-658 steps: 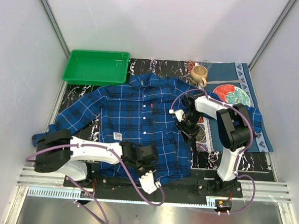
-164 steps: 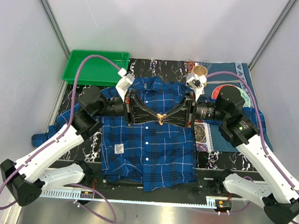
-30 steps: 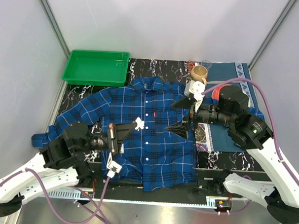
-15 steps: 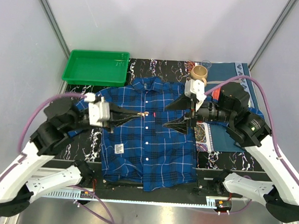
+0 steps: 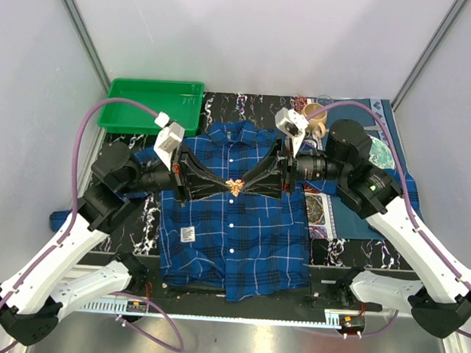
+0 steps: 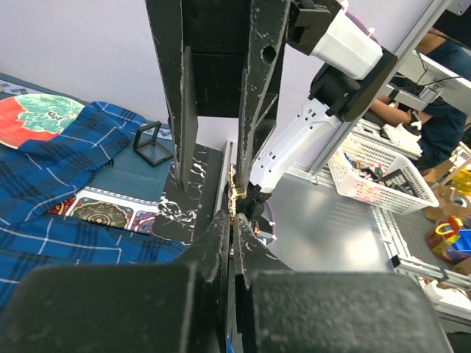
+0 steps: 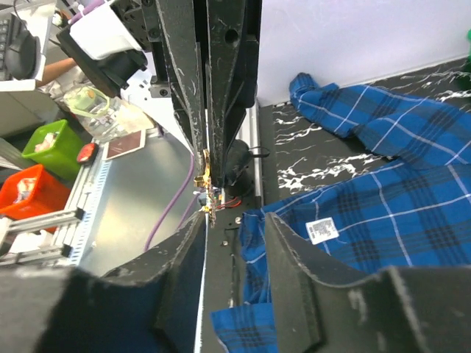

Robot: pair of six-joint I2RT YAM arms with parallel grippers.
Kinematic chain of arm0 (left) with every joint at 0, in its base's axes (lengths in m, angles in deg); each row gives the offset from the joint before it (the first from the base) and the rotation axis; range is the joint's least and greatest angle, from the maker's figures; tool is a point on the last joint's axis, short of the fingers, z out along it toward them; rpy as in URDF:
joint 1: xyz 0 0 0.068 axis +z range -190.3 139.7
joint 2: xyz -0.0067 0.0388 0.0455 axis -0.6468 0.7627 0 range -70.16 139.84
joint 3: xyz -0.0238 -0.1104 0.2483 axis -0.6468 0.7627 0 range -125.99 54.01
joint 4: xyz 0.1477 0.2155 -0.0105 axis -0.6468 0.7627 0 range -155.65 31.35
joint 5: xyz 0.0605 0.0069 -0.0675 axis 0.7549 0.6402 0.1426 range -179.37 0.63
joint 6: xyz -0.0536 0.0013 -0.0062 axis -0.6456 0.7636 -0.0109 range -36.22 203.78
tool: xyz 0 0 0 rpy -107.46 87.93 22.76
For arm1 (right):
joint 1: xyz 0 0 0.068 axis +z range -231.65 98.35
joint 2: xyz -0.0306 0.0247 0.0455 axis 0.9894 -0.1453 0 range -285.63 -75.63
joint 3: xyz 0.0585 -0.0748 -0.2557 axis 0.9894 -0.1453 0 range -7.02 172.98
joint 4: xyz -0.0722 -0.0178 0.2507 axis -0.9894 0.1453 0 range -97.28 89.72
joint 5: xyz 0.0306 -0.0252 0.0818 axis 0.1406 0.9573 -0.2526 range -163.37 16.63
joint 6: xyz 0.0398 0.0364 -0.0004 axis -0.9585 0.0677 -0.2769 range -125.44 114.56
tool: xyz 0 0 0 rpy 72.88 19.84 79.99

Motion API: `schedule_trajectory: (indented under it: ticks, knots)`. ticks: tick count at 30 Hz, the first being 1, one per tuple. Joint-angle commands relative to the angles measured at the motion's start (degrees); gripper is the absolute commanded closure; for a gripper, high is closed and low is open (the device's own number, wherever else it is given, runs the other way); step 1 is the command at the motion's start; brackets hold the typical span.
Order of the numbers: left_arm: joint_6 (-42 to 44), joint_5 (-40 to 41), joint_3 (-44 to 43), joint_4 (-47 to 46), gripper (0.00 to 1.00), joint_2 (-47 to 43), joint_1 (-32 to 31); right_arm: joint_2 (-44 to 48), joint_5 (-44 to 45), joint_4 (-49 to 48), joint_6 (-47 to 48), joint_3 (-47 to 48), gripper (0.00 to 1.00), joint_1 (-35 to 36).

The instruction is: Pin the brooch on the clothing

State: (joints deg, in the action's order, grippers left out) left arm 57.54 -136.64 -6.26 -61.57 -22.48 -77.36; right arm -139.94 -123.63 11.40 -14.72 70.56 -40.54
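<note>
The blue plaid shirt [image 5: 231,240] lies flat, front up, on the dark table. The tiny gold brooch [image 5: 236,186] hangs in the air above its chest, between both grippers. My left gripper [image 5: 228,186] comes in from the left, and its jaws are pinched on the brooch [image 6: 237,193]. My right gripper [image 5: 244,185] comes in from the right, tip to tip with the left one. Its jaws [image 7: 237,220] stand apart, with the brooch [image 7: 207,185] just beyond the left finger's tip. The shirt also shows in the left wrist view [image 6: 44,243] and the right wrist view [image 7: 397,213].
A green tray [image 5: 150,105] stands at the back left. A tan mug [image 5: 315,113] and a red and teal plate [image 5: 381,153] sit on a blue mat at the back right. A white label [image 5: 186,233] lies on the shirt.
My left gripper has moved right with the brooch to the middle above the shirt. My right gripper has moved left to meet it, and its jaws have narrowed.
</note>
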Motion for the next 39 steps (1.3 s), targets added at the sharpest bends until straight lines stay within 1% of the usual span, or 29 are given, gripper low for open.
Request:
schedule_trajectory:
  ticks: [1, 5, 7, 15, 18, 21, 24, 25, 26, 27, 28, 29, 30, 31, 33, 35, 37, 39]
  knots:
    - [-7.33, -4.23, 1.29, -7.15, 1.00, -0.40, 1.55, -0.55, -2.73, -5.05, -4.08, 0.90, 0.59, 0.20]
    - [-9.61, -5.82, 2.79, -8.99, 1.00, -0.13, 2.25, -0.90, -3.88, -6.55, -5.75, 0.91, 0.60, 0.56]
    - [-9.97, -5.73, 3.05, -9.61, 1.00, -0.22, 2.60, -0.99, -4.05, -6.46, -5.84, 0.73, 0.62, 0.73]
    - [-11.11, -5.38, 3.58, -11.28, 1.00, 0.13, 3.22, -1.43, -3.70, -6.02, -5.31, -0.41, 0.64, 1.79]
    - [-11.29, -5.47, 3.67, -11.11, 1.00, 0.13, 3.40, -1.87, -3.53, -5.84, -5.22, -0.07, 0.66, 2.23]
    - [-11.38, -5.47, 4.19, -10.84, 1.00, 0.04, 3.48, -2.74, -3.18, -6.11, -5.22, 0.81, 0.70, 2.49]
    - [-11.47, -6.26, 4.63, -11.02, 1.00, 0.22, 3.48, -3.19, -3.09, -6.55, -5.84, 1.08, 0.80, 2.58]
    - [-11.29, -6.26, 4.55, -10.58, 1.00, 0.31, 3.48, -3.45, -3.09, -6.90, -6.45, 1.17, 0.90, 2.58]
    - [-11.29, -6.43, 4.55, -10.49, 1.00, 0.22, 3.48, -3.54, -3.09, -7.07, -6.80, 0.99, 0.97, 2.67]
    - [-11.12, -6.35, 4.72, -10.49, 1.00, 0.13, 3.48, -3.71, -2.92, -7.25, -7.15, 0.99, 1.00, 2.67]
    - [-10.24, -6.17, 4.64, -9.62, 0.99, 0.04, 3.57, -3.71, -2.91, -7.60, -7.94, 0.99, 1.00, 2.58]
    - [-9.54, -5.56, 4.46, -8.74, 0.94, -0.30, 3.66, -3.80, -2.83, -7.86, -8.47, 0.82, 1.00, 2.67]
    - [-8.58, -5.21, 4.29, -7.69, 0.88, -0.39, 3.75, -3.89, -2.83, -8.13, -9.52, 0.82, 1.00, 2.67]
    - [-6.48, -4.94, 3.85, -5.50, 0.76, -0.66, 4.01, -3.80, -2.83, -8.56, -10.14, 0.64, 1.00, 2.67]
    - [-4.01, -5.73, 3.23, -4.26, 0.64, -1.45, 4.62, -3.98, -2.83, -9.01, -11.46, 0.29, 1.00, 2.58]
    - [-0.31, -6.43, 2.35, -1.71, 0.58, -1.98, 4.63, -4.06, -3.35, -9.80, -12.16, -0.15, 1.00, 2.67]
    - [1.45, -6.70, 1.39, 0.30, 0.58, -1.98, 4.63, -4.33, -4.05, -11.02, -13.39, -0.59, 1.00, 2.58]
    - [1.45, -7.22, 1.21, 0.32, 0.57, -1.63, 4.71, -4.59, -4.49, -11.29, -13.83, -0.68, 1.00, 2.67]
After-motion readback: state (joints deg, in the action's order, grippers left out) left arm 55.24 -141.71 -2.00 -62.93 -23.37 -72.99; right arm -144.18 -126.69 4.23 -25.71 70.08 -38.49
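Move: The brooch is in the left hand's closed fingertips, about 2 cm to the right of that hand and level with it. From the right hand, its half-open fingers turned towards the brooch, it lies about 3 cm left, 1 cm back and level. Some 38 cm below the right hand is the shirt: its white label about 4 cm ahead and 17 cm left, its small red tag roughly 23 cm straight ahead. The brooch, still pinched by the left fingertips, is taken over by the right hand, which eases about 2.5 cm left towards the left fingers, turns slightly and closes fully on it from the other side. Only then do the left fingers open to nearly half and sink some 2 cm, the left wrist having tipped about 5 degrees. ##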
